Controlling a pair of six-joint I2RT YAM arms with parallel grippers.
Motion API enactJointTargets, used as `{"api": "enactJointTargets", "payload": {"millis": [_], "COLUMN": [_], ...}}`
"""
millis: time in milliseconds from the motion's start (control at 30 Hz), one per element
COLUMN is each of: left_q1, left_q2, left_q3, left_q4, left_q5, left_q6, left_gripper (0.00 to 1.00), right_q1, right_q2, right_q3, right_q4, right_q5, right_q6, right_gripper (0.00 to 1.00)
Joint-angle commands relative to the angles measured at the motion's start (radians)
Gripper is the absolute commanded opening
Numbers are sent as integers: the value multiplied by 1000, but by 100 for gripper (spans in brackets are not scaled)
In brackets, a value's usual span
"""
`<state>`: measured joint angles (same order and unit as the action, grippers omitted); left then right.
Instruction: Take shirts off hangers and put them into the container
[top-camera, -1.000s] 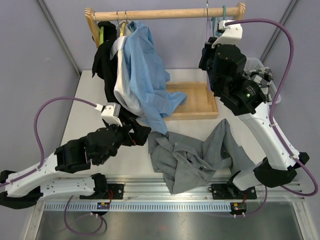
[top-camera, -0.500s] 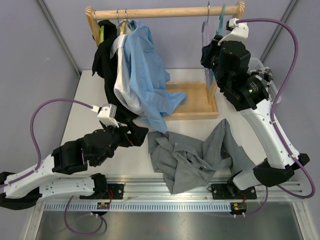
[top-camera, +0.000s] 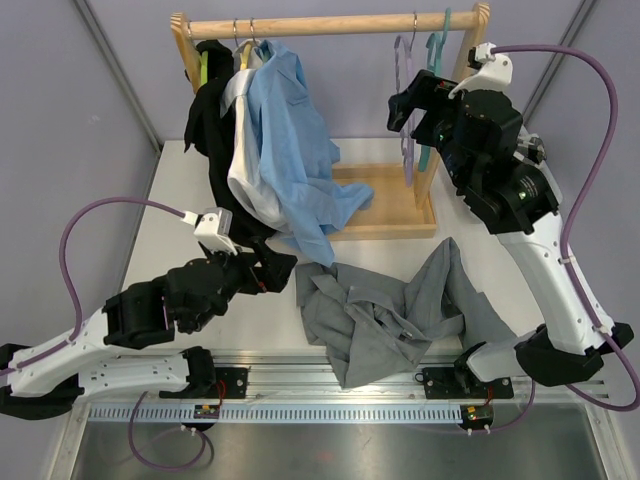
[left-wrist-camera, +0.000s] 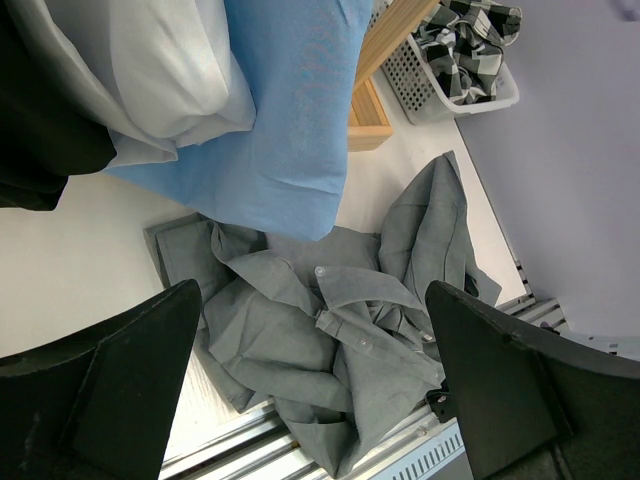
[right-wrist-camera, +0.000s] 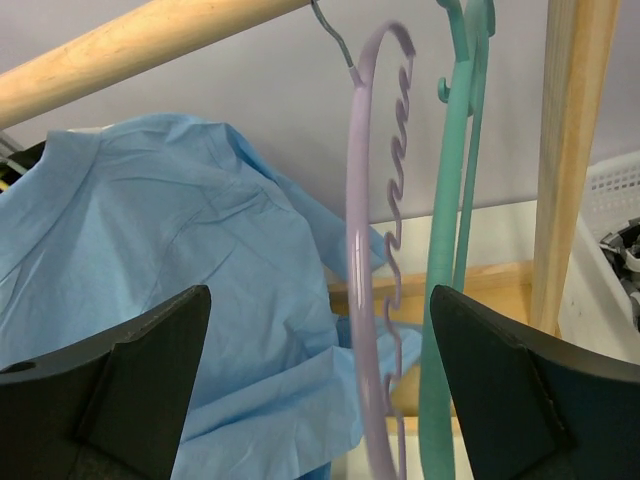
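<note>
My right gripper (right-wrist-camera: 320, 330) (top-camera: 404, 110) stands open up by the rail, its fingers either side of the bare lilac hanger (right-wrist-camera: 360, 250) without touching it. A bare teal hanger (right-wrist-camera: 440, 270) hangs just to its right. The light blue shirt (top-camera: 295, 160), white shirt (top-camera: 240, 170) and black shirt (top-camera: 205, 125) hang at the rail's left end. A grey shirt (top-camera: 390, 310) (left-wrist-camera: 330, 330) lies crumpled on the table. My left gripper (left-wrist-camera: 312, 320) (top-camera: 272, 268) hovers open to its left, holding nothing. The white container (left-wrist-camera: 430, 90) holds the checked shirt (left-wrist-camera: 470, 40).
The wooden rail (top-camera: 330, 25) runs across the back on side posts (right-wrist-camera: 565, 150). The rack's wooden base tray (top-camera: 390, 200) lies under it. A metal rail (top-camera: 330, 385) runs along the table's near edge, with the grey shirt's hem over it.
My right gripper has opened and let go of the lilac hanger, which now hangs free on the rail. The left arm shifted slightly left, then stayed.
</note>
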<state>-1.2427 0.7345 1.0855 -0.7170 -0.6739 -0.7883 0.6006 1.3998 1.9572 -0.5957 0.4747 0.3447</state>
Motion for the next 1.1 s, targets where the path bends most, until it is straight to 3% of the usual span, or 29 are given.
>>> {"api": "enactJointTargets", "payload": {"millis": [0,133,300,500,833,1067], "left_q1": [-4,-6,-6,-6,-9,-9], "left_q2": [-17,-21,-24,-50,-122,-164], "left_q3": [-12,-7,-1,4,-24,-58], "left_q4": [31,30,47,42,-30,-52], "left_q5": [-24,-26,-19,-29,-36,-32], "left_q6": [-23,-19,18,47,3,-15], "left_gripper": [98,98,98,98,96,96], "right_q1": [-5,-4,39,275,341,389], "right_q2": [-53,-120,-81,128,497,490], "right_q3": [28,16,104,264,707,701], "right_q4": [-16,-44,-199,-323,-473,-377], "right_q5": [-53,-128,-384,-338,-223,-242], "right_q6": [-9,-33,-68,-173,-219,-228], "right_gripper": [99,99,99,100,99,99]}}
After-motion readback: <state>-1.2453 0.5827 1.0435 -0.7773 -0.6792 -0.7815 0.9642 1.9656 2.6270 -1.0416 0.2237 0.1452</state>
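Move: The blue shirt's middle hangs some 20 cm to the right hand's left, a couple of centimetres ahead and roughly 13 cm lower; the white shirt hangs about 10 cm farther left of it, level with it in depth. The purple hanger is on the rail between the open right fingers, about 4 cm ahead and 1 cm right, the teal one some 4 cm right of that hanger. From the left hand the blue shirt is about 18 cm ahead, 4 cm right and 5 cm above. With fingers wide open, the right hand comes up close to the hanging blue shirt and seems to nudge its folds. It first backs about 10 cm clear of the purple hanger, rising a little, then sweeps left some 22 cm, dropping and coming partly forward again, while turning about 35 degrees counter-clockwise and lowering its left side. The empty left hand drifts some 3 cm left, still open. ##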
